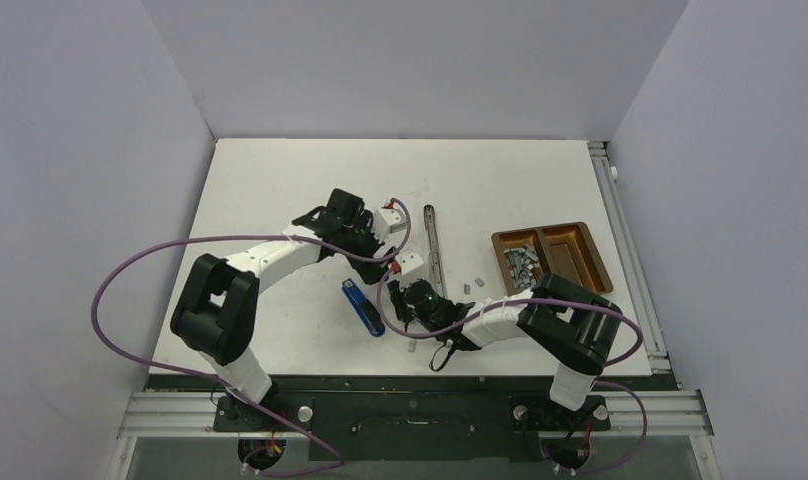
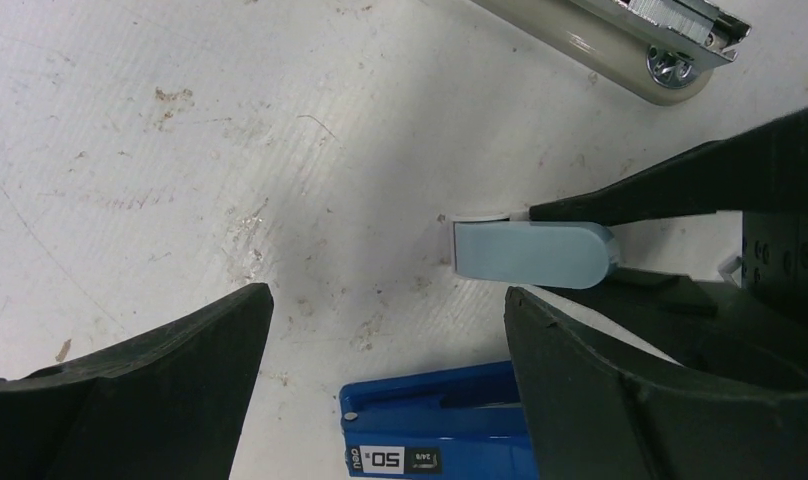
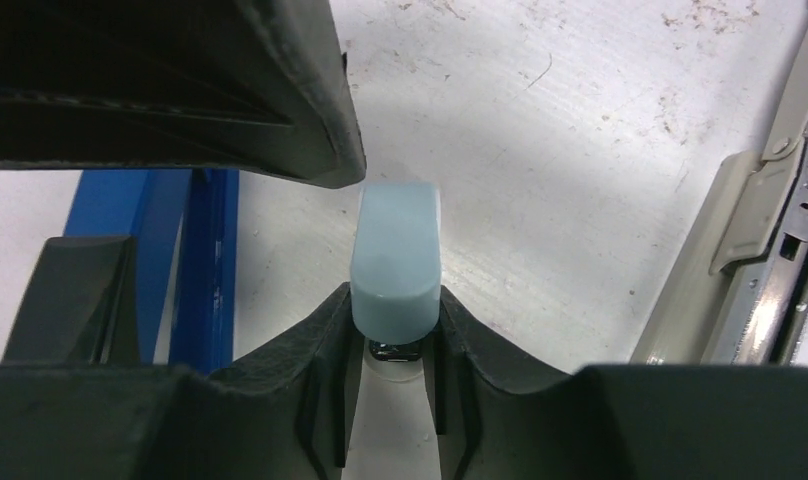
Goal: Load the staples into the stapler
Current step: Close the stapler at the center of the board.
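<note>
A blue stapler (image 1: 363,307) marked "50" lies at the table's near centre, and its end (image 2: 430,430) sits low between my left gripper's (image 2: 388,300) wide-open fingers. My right gripper (image 3: 395,300) is shut on a small pale blue block (image 3: 396,262) standing on the table just beyond the blue stapler. A long beige stapler (image 1: 435,250) lies opened out flat, and a silvery row shows in its metal channel (image 2: 680,12). Grey staples (image 1: 520,262) are heaped in a brown tray (image 1: 580,245), with a few loose ones (image 1: 473,285) on the table. The two grippers are very close together.
My left gripper's finger (image 3: 180,90) hangs just above and left of the pale blue block. The beige stapler's arm (image 3: 740,230) runs along the right side of my right gripper. A metal rail (image 1: 630,250) borders the table's right edge. White walls close in the sides and back.
</note>
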`<state>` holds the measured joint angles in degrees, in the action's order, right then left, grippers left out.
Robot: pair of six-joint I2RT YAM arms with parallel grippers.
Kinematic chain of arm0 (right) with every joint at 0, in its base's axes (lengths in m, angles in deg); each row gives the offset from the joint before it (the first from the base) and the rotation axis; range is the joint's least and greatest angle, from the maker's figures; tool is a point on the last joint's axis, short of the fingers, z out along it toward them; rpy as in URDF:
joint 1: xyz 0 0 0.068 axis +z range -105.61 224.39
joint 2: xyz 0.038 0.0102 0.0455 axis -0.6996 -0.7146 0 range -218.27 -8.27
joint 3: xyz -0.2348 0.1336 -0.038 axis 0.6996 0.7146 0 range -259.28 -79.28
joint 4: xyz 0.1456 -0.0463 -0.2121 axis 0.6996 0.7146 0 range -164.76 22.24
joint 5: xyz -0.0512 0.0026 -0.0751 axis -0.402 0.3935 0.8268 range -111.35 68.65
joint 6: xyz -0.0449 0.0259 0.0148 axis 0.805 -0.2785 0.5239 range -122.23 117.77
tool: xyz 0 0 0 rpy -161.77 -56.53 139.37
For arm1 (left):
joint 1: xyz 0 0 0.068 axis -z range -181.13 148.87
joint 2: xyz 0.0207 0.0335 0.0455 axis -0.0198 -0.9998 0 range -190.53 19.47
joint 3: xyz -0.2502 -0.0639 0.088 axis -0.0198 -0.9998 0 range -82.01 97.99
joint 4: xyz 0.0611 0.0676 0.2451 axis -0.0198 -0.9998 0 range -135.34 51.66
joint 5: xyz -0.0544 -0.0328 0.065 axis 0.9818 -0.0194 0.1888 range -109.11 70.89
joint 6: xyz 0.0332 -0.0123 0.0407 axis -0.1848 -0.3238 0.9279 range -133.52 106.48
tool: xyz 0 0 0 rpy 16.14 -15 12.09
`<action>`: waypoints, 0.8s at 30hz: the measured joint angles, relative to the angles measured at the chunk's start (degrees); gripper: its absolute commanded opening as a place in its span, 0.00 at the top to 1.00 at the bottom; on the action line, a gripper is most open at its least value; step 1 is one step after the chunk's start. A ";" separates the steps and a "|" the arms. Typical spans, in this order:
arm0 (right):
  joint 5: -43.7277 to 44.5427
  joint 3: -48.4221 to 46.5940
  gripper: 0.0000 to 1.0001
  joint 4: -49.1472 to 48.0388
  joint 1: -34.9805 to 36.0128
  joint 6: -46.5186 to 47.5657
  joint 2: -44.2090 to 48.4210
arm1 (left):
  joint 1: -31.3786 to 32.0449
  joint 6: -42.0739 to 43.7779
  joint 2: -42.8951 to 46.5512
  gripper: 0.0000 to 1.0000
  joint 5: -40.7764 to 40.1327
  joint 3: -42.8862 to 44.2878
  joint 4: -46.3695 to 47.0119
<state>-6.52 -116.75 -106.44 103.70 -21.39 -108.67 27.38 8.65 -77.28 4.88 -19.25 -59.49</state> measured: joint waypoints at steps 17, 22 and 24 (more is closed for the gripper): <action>-1.31 2.36 0.46 10.82 1.49 -3.67 17.16 | -6.95 -1.92 3.58 0.13 -0.17 7.34 -9.81; 3.63 -0.09 0.35 19.85 1.44 -7.56 19.71 | -7.63 -2.60 3.56 0.13 -0.04 10.34 -10.99; 6.43 -0.15 0.30 23.93 1.42 -9.62 20.52 | -7.63 -2.75 3.52 0.13 0.33 11.63 -11.23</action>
<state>-0.10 -116.91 -82.51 105.12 -31.00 -88.14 19.75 5.90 -73.77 5.20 -7.62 -70.72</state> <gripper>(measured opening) 0.639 0.870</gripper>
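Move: The right hand already pinches the rear of the small mint stapler, whose middle is about 2 cm ahead and 1 cm left of it. From that hand the blue stapler lies roughly 2 cm back and 8 cm left. The long grey stapler is some 10 cm ahead and 6 cm right, and a loose staple about 9 cm back and 2 cm right. From the open left hand the mint stapler is around 5 cm back, 3 cm right and 5 cm below. Backing off level by 2–3 cm, the right hand spreads its fingers and lets go of the mint stapler, then climbs about 7 cm and swings some 4 cm right, turning slightly clockwise at the end. Meanwhile the left hand, wide open, pulls away from the mint stapler, upward with forward and left, turning some 10 degrees counter-clockwise. ##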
